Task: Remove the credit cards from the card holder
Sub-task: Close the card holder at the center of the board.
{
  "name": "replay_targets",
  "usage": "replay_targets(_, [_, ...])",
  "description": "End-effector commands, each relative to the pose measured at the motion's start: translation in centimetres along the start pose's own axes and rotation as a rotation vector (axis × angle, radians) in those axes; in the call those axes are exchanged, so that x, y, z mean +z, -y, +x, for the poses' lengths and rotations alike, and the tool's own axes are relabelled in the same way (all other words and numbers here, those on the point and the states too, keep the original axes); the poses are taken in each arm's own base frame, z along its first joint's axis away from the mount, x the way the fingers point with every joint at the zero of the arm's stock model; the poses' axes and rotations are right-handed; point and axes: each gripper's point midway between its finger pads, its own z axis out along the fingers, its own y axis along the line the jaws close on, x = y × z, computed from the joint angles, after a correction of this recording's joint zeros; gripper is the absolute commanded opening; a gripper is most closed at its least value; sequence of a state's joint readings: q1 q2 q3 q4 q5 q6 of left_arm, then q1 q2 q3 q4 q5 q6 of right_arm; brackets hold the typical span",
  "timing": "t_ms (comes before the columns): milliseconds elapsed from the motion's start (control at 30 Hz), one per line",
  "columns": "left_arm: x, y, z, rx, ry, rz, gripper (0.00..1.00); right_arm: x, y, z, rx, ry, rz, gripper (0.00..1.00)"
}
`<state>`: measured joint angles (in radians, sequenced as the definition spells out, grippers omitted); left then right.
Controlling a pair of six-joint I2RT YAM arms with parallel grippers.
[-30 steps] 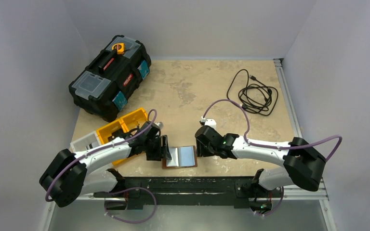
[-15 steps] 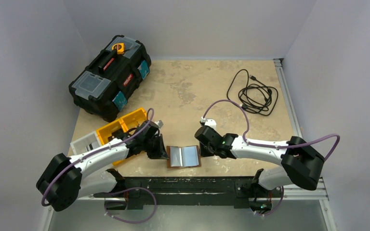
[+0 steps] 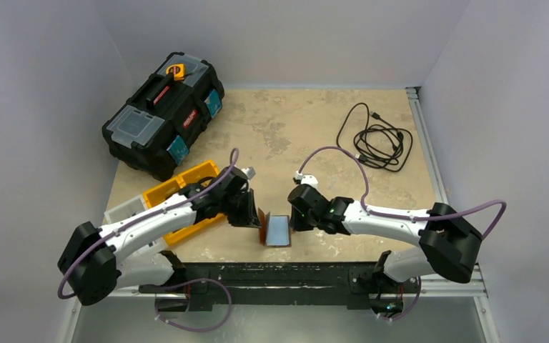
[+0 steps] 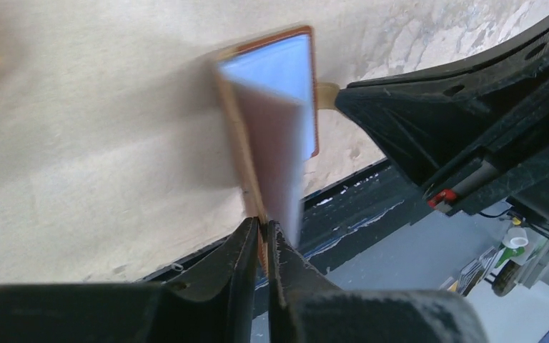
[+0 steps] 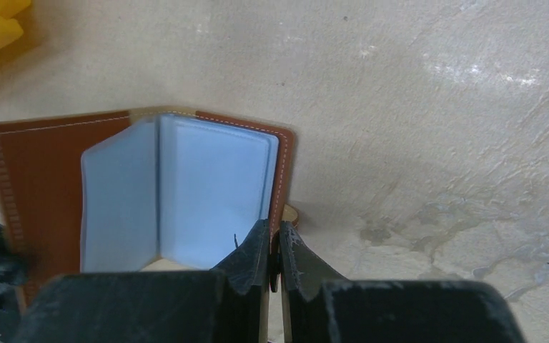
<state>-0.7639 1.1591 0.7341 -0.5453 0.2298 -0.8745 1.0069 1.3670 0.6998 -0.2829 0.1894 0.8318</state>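
Note:
The card holder [image 3: 277, 230] is a brown leather wallet with a pale blue inside, lying half open with its left flap raised near the table's front edge. My left gripper [image 3: 259, 220] is shut on its left flap; in the left wrist view the fingertips [image 4: 264, 227] pinch the brown edge of the card holder [image 4: 279, 78]. My right gripper [image 3: 292, 223] is shut on the right flap, and in the right wrist view this gripper [image 5: 274, 230] clamps the stitched brown border of the card holder [image 5: 211, 186] beside the snap tab [image 5: 291, 213]. No credit cards show; only pale blue pockets face me.
An orange tray [image 3: 179, 194] and a clear bin [image 3: 125, 211] lie under my left arm. A black toolbox [image 3: 164, 114] stands at the back left, a coiled black cable [image 3: 375, 139] at the back right. The black front rail [image 3: 279, 271] runs just below the holder.
Both grippers have shut on the holder's outer edges. The holder lay flat and open; now its left flap is raised toward the right one, which still lies flat, and it looks narrower.

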Motion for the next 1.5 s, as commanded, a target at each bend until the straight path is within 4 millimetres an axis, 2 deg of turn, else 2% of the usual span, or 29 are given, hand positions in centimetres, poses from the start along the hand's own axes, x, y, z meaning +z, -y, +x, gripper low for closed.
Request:
replay_targets(0, [1.2, 2.6, -0.5, 0.011, -0.021, -0.002, 0.15, -0.5, -2.9, -2.1, 0.032, 0.047, -0.086, 0.0])
replay_targets(133, [3.2, 3.9, -0.4, 0.009, -0.046, -0.01, 0.29, -0.5, -3.0, -2.0, 0.036, 0.047, -0.091, 0.0])
replay_targets(433, [7.1, 5.2, -0.8, -0.005, -0.069, 0.038, 0.49, -0.6, -2.3, -1.6, 0.049, 0.043, -0.075, 0.0])
replay_targets(567, [8.8, 4.2, -0.5, -0.053, -0.091, -0.005, 0.56, -0.8, -1.6, -1.4, 0.062, 0.045, -0.054, 0.0])
replay_targets(767, [10.5, 2.2, 0.3, -0.105, -0.124, -0.092, 0.6, -0.9, -0.9, -0.9, 0.073, 0.041, -0.032, 0.0])
replay_targets(900, [10.6, 1.4, 0.6, -0.11, -0.124, -0.121, 0.61, -1.1, -0.9, -1.2, 0.076, 0.047, -0.029, 0.03])
replay_targets(1067, [9.4, 2.6, -0.3, -0.071, -0.089, -0.079, 0.63, -1.6, -1.4, -2.1, 0.08, 0.067, -0.03, 0.09])
replay_targets(1233, [6.9, 4.2, -1.9, -0.008, -0.023, -0.042, 0.65, -1.8, -1.9, -2.3, 0.081, 0.062, -0.043, 0.23])
replay_targets(1467, [4.2, 5.3, -3.5, 0.051, 0.043, -0.024, 0.66, -3.1, -2.5, -4.3, 0.072, 0.112, -0.041, 0.4])
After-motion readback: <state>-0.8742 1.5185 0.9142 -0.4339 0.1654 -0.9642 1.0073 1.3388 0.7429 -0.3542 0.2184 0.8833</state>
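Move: At the left hand's fingertips is the card holder's upright cover, pinched near its far upper corner; the cover's middle lies about 2 cm back and 3 cm down. The flat half waits some 5 cm right, 3 cm back and 6 cm below, and the orange tray about 20 cm left, 5 cm ahead. Beside the right hand, which grips the strap, the flat half's middle is level and about 5 cm left, the cover 8 cm left. Folding the cover over to the right, the left hand lets go of its edge as it sweeps about 7 cm right and 6 cm down over the flat half, fingers opening wide and wrist tipping some 10 degrees, then lifts about 3 cm and eases forward. The right hand stays almost in place with the strap pinched, then opens, frees it and starts to rise. ##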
